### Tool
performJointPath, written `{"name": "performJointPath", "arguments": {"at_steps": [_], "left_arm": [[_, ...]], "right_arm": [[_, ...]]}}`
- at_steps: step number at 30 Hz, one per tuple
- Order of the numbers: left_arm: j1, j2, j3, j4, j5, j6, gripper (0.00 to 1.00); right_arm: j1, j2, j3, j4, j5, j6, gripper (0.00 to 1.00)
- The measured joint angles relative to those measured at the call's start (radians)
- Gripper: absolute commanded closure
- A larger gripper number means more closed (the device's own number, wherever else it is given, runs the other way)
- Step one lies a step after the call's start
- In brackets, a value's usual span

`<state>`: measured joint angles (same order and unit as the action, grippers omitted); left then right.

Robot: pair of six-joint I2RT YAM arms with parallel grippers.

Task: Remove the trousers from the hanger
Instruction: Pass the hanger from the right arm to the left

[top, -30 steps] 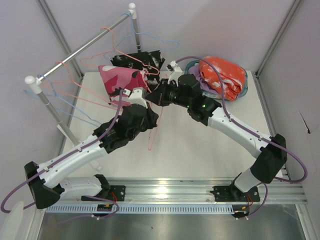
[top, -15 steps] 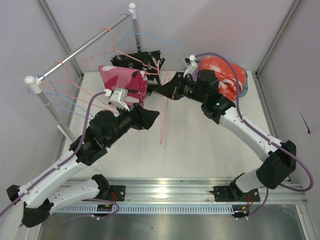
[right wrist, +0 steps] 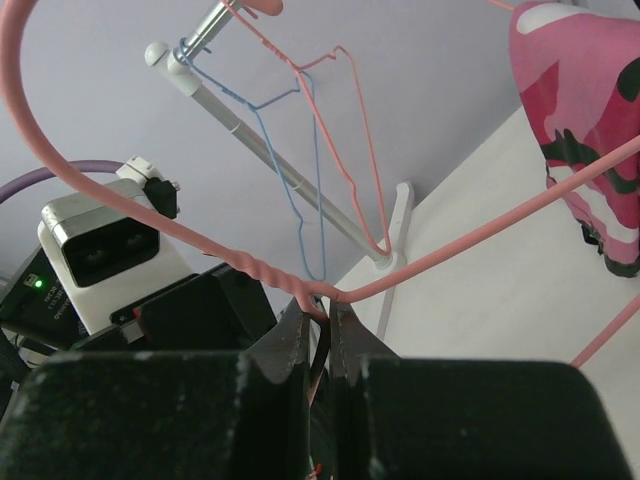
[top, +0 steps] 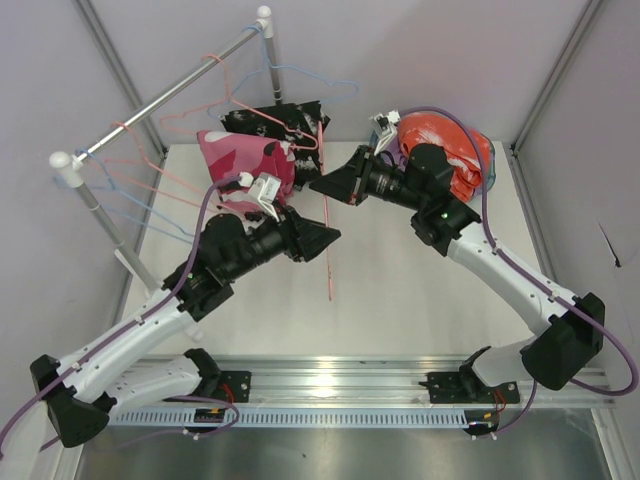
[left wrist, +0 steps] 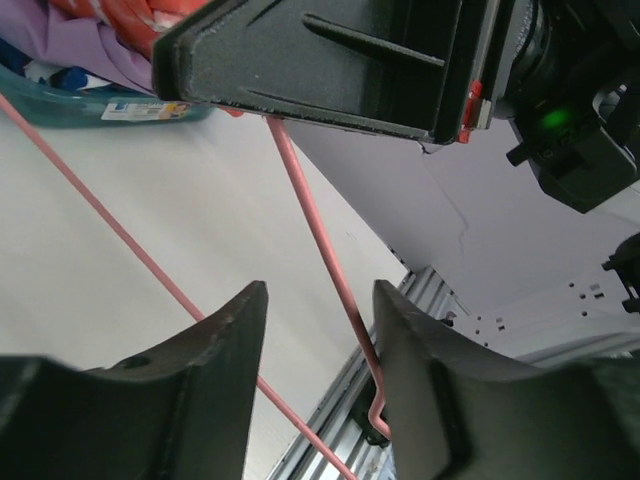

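My right gripper (top: 326, 187) (right wrist: 322, 312) is shut on the twisted neck of a bare pink wire hanger (top: 328, 250) (right wrist: 470, 235), which dangles below it over the table. Just beneath, my left gripper (top: 325, 240) (left wrist: 315, 295) is open, and the hanger's wire (left wrist: 320, 240) runs between its fingers close to the right one. The pink-magenta patterned trousers (top: 245, 160) (right wrist: 585, 120) lie to the left at the rack's foot. The black speckled trousers (top: 280, 120) sit behind them. Orange trousers (top: 450, 150) (left wrist: 130, 15) and lavender ones (left wrist: 85, 60) are piled at the back right.
A metal rack rod (top: 165, 95) (right wrist: 260, 150) crosses the back left, carrying empty blue hangers (right wrist: 300, 180) and pink hangers (right wrist: 355, 150). The pile sits in a teal basket (top: 487, 175) (left wrist: 100, 108). Grey walls close in the white table (top: 400, 290) at the back and on both sides.
My left gripper has opened and shifted up and a little right beneath the right gripper. The right gripper drew back to the right with the hanger, which now hangs straighter.
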<state>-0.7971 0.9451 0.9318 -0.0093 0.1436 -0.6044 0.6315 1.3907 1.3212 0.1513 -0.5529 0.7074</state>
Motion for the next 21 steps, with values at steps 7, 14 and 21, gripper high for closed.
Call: {"name": "performJointPath", "arguments": {"at_steps": [7, 14, 21], "left_arm": [[0.011, 0.011, -0.003, 0.077, 0.051, -0.036, 0.60], [0.013, 0.041, -0.011, 0.121, 0.069, -0.091, 0.88], [0.023, 0.058, -0.016, 0.105, 0.013, -0.141, 1.00]], "right_arm": [[0.002, -0.003, 0.000, 0.001, -0.014, 0.000, 1.00], [0.002, -0.006, -0.001, -0.001, -0.013, -0.001, 1.00], [-0.014, -0.013, 0.041, -0.097, -0.005, -0.037, 0.55]]}}
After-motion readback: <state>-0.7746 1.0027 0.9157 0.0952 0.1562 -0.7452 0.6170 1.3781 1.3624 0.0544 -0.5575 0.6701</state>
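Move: The hanger hangs edge-on between the hands. The stretch of its near shoulder wire that the open left fingers straddle lies about 1 cm ahead and 1 cm right of that hand, level with it. The neck, still pinched by the right hand, is some 7 cm ahead of the left, 1 cm left and 5 cm higher. From the right hand that stretch is about 7 cm back, 1 cm right and 5 cm lower. The pink trousers hang roughly 20 cm ahead of the left hand, 15 cm left and 12 cm lower. Rising about 1.5 cm and then sinking back, the left hand edges roughly 1 cm right and, at the end, 1 cm forward while its half-open fingers shut, pinching the hanger's near shoulder wire just behind the neck. The right hand keeps nearly still at the neck and only then starts to open, to about a third, letting go of the wire. ##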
